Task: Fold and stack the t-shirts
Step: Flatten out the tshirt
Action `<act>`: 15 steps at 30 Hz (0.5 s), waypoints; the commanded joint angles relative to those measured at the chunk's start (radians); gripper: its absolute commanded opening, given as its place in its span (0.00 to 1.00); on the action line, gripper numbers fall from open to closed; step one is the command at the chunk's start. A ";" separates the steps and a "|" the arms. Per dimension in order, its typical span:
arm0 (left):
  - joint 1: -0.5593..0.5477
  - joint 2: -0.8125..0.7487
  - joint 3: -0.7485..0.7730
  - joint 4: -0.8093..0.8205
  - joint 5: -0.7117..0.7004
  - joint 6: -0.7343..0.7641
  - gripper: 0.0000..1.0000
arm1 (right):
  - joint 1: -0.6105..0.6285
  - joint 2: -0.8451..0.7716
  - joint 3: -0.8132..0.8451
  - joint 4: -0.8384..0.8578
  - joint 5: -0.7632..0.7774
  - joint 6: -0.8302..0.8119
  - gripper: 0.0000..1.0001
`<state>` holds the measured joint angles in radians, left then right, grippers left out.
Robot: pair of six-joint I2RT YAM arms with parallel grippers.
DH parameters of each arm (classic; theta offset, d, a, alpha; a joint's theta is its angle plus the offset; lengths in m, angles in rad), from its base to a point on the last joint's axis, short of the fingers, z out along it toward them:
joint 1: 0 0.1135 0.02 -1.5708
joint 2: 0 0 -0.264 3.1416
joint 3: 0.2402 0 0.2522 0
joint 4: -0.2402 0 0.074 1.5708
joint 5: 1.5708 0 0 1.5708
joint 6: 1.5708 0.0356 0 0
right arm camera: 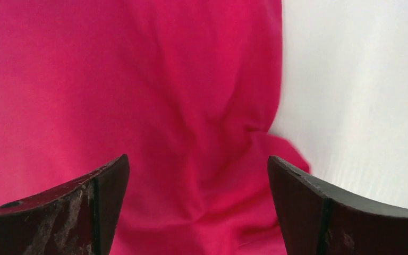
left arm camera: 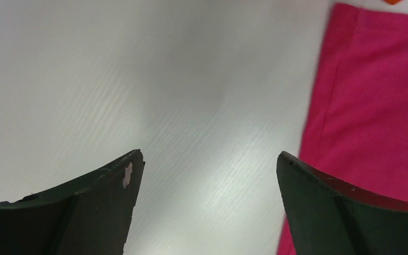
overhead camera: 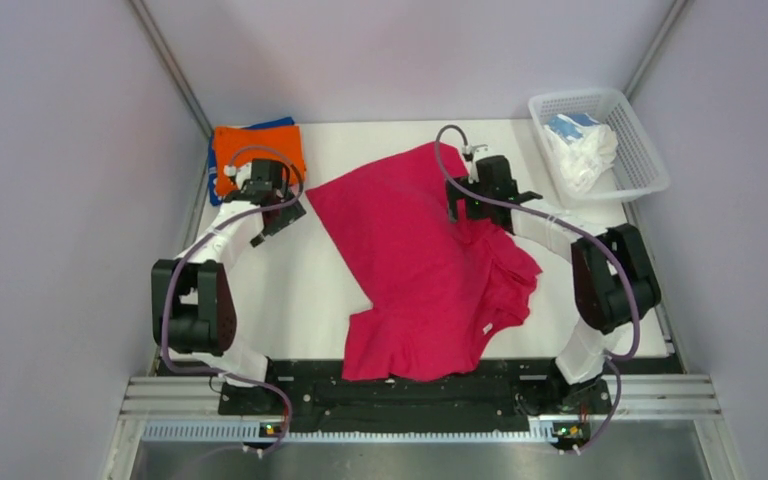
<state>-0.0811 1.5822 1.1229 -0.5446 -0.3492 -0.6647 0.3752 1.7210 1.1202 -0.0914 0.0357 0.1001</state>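
Note:
A crimson-pink t-shirt (overhead camera: 420, 260) lies spread and rumpled across the middle of the table, a sleeve and shoulder hanging over the near edge. My left gripper (overhead camera: 282, 218) stands open just left of the shirt's left edge, over bare table; that shirt edge (left arm camera: 372, 101) shows at the right of the left wrist view. My right gripper (overhead camera: 463, 205) hovers open over the shirt's back right part, with wrinkled cloth (right arm camera: 191, 133) below its spread fingers. Neither holds anything. A folded orange t-shirt (overhead camera: 256, 150) lies on a blue one (overhead camera: 278, 124) at the back left.
A white mesh basket (overhead camera: 600, 140) at the back right holds white and light-blue cloth (overhead camera: 580, 150). Grey walls enclose the table on three sides. The arms' bases and a black rail (overhead camera: 400, 395) run along the near edge.

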 commanded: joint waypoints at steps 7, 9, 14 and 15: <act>-0.036 -0.007 0.083 0.223 0.513 0.100 0.99 | 0.044 -0.298 -0.133 0.007 0.114 0.207 0.99; -0.050 0.062 0.142 0.234 0.581 0.108 0.99 | 0.061 -0.383 -0.217 -0.039 0.124 0.296 0.99; -0.084 0.316 0.334 0.240 0.727 0.093 0.99 | 0.094 -0.604 -0.439 -0.144 0.046 0.455 0.99; -0.090 0.362 0.378 0.241 0.747 0.085 0.99 | 0.105 -0.640 -0.476 -0.154 0.015 0.479 0.99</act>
<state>-0.1490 1.8027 1.3811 -0.3618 0.2367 -0.5808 0.4515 1.2022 0.7673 -0.1413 0.1215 0.4202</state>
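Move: The t-shirt's middle lies about 29 cm to the left hand's right, 10 cm back and some 7 cm below. From that hand, the shirt's far left corner is roughly 8 cm ahead and 5 cm right, and the folded stack 14 cm ahead and 6 cm left. From the right hand, the shirt's bunched side lies about 19 cm back, 11 cm right and 7 cm below. Left hand sweeps some 14 cm right and forward over the t-shirt; right hand lifts back 10, both open. ##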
